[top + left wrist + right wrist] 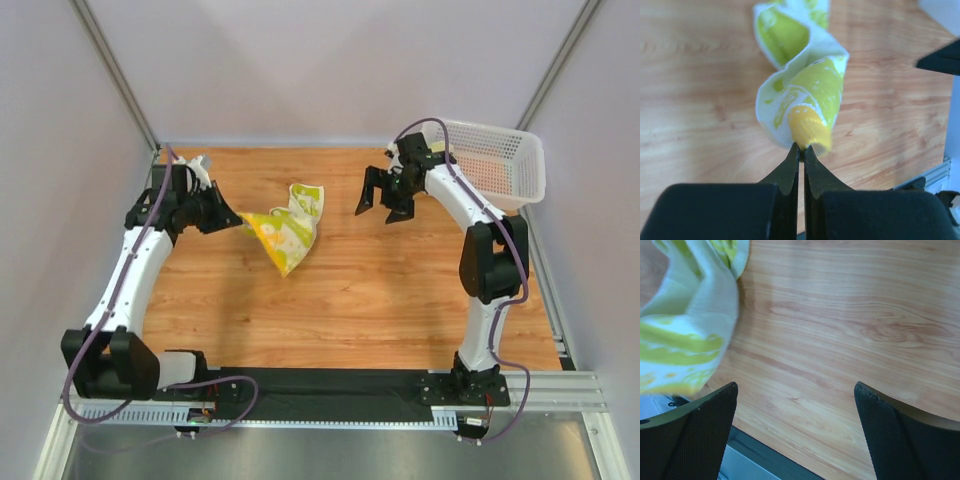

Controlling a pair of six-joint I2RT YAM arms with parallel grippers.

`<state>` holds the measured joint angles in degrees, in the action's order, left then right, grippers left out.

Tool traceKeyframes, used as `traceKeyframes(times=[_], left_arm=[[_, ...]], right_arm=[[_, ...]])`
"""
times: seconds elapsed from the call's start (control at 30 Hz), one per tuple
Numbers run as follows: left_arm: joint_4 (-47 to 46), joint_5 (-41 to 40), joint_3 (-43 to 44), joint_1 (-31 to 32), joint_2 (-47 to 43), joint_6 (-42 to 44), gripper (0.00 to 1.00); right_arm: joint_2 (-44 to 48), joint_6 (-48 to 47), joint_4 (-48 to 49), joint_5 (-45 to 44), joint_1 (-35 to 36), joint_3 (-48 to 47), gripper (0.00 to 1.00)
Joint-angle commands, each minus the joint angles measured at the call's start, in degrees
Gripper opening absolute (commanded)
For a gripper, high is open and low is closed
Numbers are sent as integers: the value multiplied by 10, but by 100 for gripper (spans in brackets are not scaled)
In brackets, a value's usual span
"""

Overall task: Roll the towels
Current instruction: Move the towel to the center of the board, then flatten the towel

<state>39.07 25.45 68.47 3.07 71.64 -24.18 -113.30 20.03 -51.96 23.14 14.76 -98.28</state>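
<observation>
One towel point(287, 228), cream with lime-green prints, hangs crumpled and twisted over the wooden table left of centre. My left gripper point(231, 218) is at its left end. In the left wrist view the jaws point(801, 146) are pinched together on the towel's point(810, 85) yellow end band, and the cloth runs away from the tips in a loose twist. My right gripper point(380, 199) hovers to the right of the towel, apart from it, and is open. Its wide-spread fingers point(795, 395) have only bare wood between them. The towel point(690, 315) fills that view's upper left.
A white perforated basket point(520, 150) stands at the back right corner, behind the right arm. Grey walls enclose the table point(380, 300), and a black rail runs along its near edge.
</observation>
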Motion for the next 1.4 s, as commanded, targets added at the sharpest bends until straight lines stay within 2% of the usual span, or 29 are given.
traceKeyframes(times=[0.0,0.23,0.43,0.53,0.7,0.8,0.93,1.13,1.37], left_arm=[[39,-6,-42,-25,33,-43,0],[72,-8,-54,-26,90,-34,0],[117,-90,-43,-47,76,-29,0],[121,-97,-54,-57,60,-31,0],[115,-66,-75,-58,57,-22,0],[107,-57,-89,-58,50,-18,0],[101,-42,-108,-58,41,-11,0],[103,-27,-136,-59,20,3,0],[110,-13,-156,-58,6,25,0]], right_arm=[[14,5,25,45,31,-10,100],[-41,17,20,71,85,-52,100],[-101,32,23,89,98,-106,100],[-160,45,13,88,96,-193,100],[-276,93,22,103,104,-383,100],[-293,117,62,97,126,-418,100],[-292,111,105,30,169,-426,100],[-345,76,90,-120,242,-494,100],[-392,62,65,-230,293,-516,99]])
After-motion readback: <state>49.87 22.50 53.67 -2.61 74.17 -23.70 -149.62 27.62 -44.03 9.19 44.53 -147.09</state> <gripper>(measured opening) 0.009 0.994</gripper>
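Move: My left hand pinches the yellow corner of the towel high above the board; the board's centre is about 18 cm to its right, 2 cm ahead and 22 cm below. My empty right hand goes for the towel's far end, roughly 17 cm to its left, 8 cm ahead and 12 cm below. The towel's low hanging corner is about 22 cm left of this hand and 9 cm back; the white basket stands some 25 cm right and 17 cm ahead. I drop my left hand about 12 cm, most of it at once, then draw it back towards my base and slightly left, tipping its fingers some 30 degrees further down and keeping the pinch on the towel. Meanwhile I sweep my wide-open right hand nearly 30 cm left, bowing out forward and then coming back, to hover over the towel's far left part, its fingertips swinging forward. ##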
